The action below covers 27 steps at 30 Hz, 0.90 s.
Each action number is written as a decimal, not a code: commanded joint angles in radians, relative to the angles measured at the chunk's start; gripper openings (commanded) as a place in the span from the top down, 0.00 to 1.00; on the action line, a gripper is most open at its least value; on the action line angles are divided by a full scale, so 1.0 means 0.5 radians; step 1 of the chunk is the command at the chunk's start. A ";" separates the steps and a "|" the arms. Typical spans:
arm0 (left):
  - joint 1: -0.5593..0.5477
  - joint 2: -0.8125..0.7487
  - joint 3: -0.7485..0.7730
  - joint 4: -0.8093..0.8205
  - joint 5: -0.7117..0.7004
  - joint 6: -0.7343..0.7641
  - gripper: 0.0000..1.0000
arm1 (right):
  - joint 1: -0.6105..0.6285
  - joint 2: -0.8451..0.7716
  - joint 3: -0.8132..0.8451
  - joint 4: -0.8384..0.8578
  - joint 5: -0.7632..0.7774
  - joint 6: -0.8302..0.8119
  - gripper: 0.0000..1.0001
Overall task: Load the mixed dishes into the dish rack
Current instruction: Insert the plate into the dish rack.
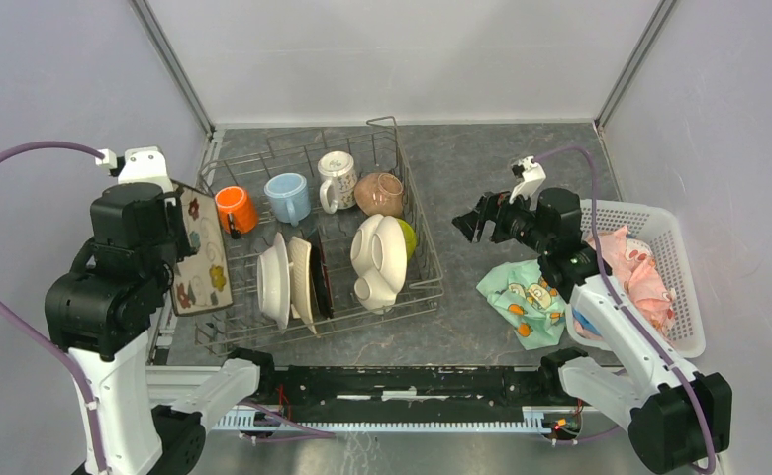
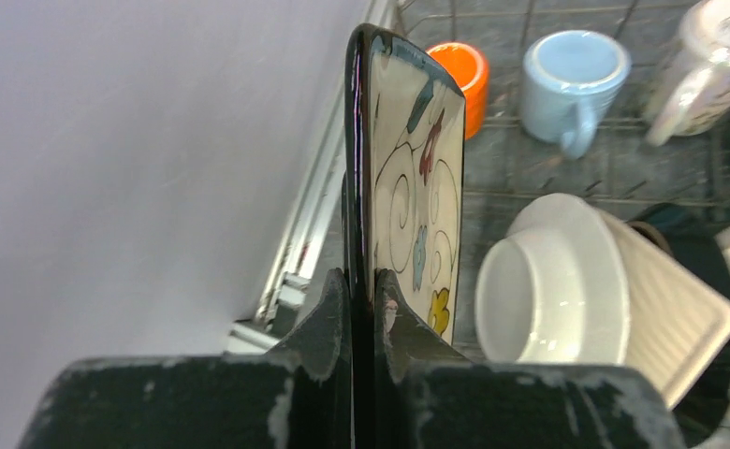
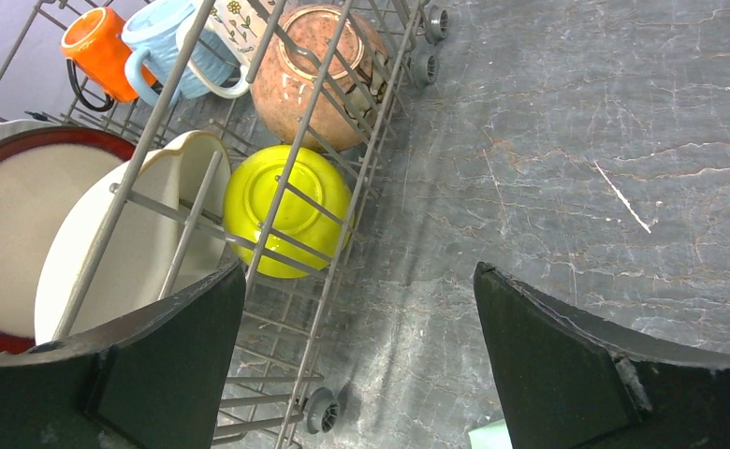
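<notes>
My left gripper (image 1: 178,224) (image 2: 362,278) is shut on the edge of a square black-rimmed plate with a flower pattern (image 1: 202,253) (image 2: 408,168). It holds the plate upright over the left side of the dish rack (image 1: 424,220). In the rack stand an orange mug (image 1: 235,210), a light-blue mug (image 1: 288,197), a white patterned mug (image 1: 337,179), a tan bowl (image 1: 379,194), a lime-green bowl (image 3: 282,201), a cream sectioned plate (image 1: 379,259), and white (image 1: 272,279), woven tan (image 1: 300,282) and red-rimmed (image 1: 320,275) plates. My right gripper (image 1: 466,226) (image 3: 357,269) hangs open and empty just right of the rack.
A teal patterned cloth (image 1: 521,297) lies on the table under the right arm. A white perforated basket (image 1: 664,230) at the right wall holds a pink cloth (image 1: 634,272). Grey walls close in on the left, back and right.
</notes>
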 commanded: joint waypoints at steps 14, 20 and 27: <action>-0.047 0.021 -0.294 0.368 -0.125 0.499 0.98 | 0.023 -0.047 0.049 0.020 -0.109 -0.090 0.02; -0.047 0.096 -0.316 0.297 -0.090 0.493 0.98 | 0.027 -0.041 0.063 -0.029 -0.106 -0.133 0.02; -0.045 0.165 -0.314 0.174 -0.153 0.432 0.98 | 0.039 -0.081 0.089 -0.013 -0.129 -0.132 0.02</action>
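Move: The flowered plate is already in the left hand's grip; the empty slot at the rack's left end lies some 30 cm below this hand, about 4 cm ahead and 2 cm to its right. The white bowl stands roughly 3 cm ahead and 13 cm right, the orange mug about 18 cm ahead and 5 cm right, both nearly as far below. From the right hand the slot is some 50 cm left, 10 cm back and 12 cm below. The flowered plate, still pinched in the left hand's shut fingers, is lowered about 6 cm towards the empty slot left of the white bowl. After a slight back-and-left start the hand sinks, then eases forward some 3 cm and a little right, while the wrist tips nearly 20 degrees farther down and rolls slightly, its left side rising. ##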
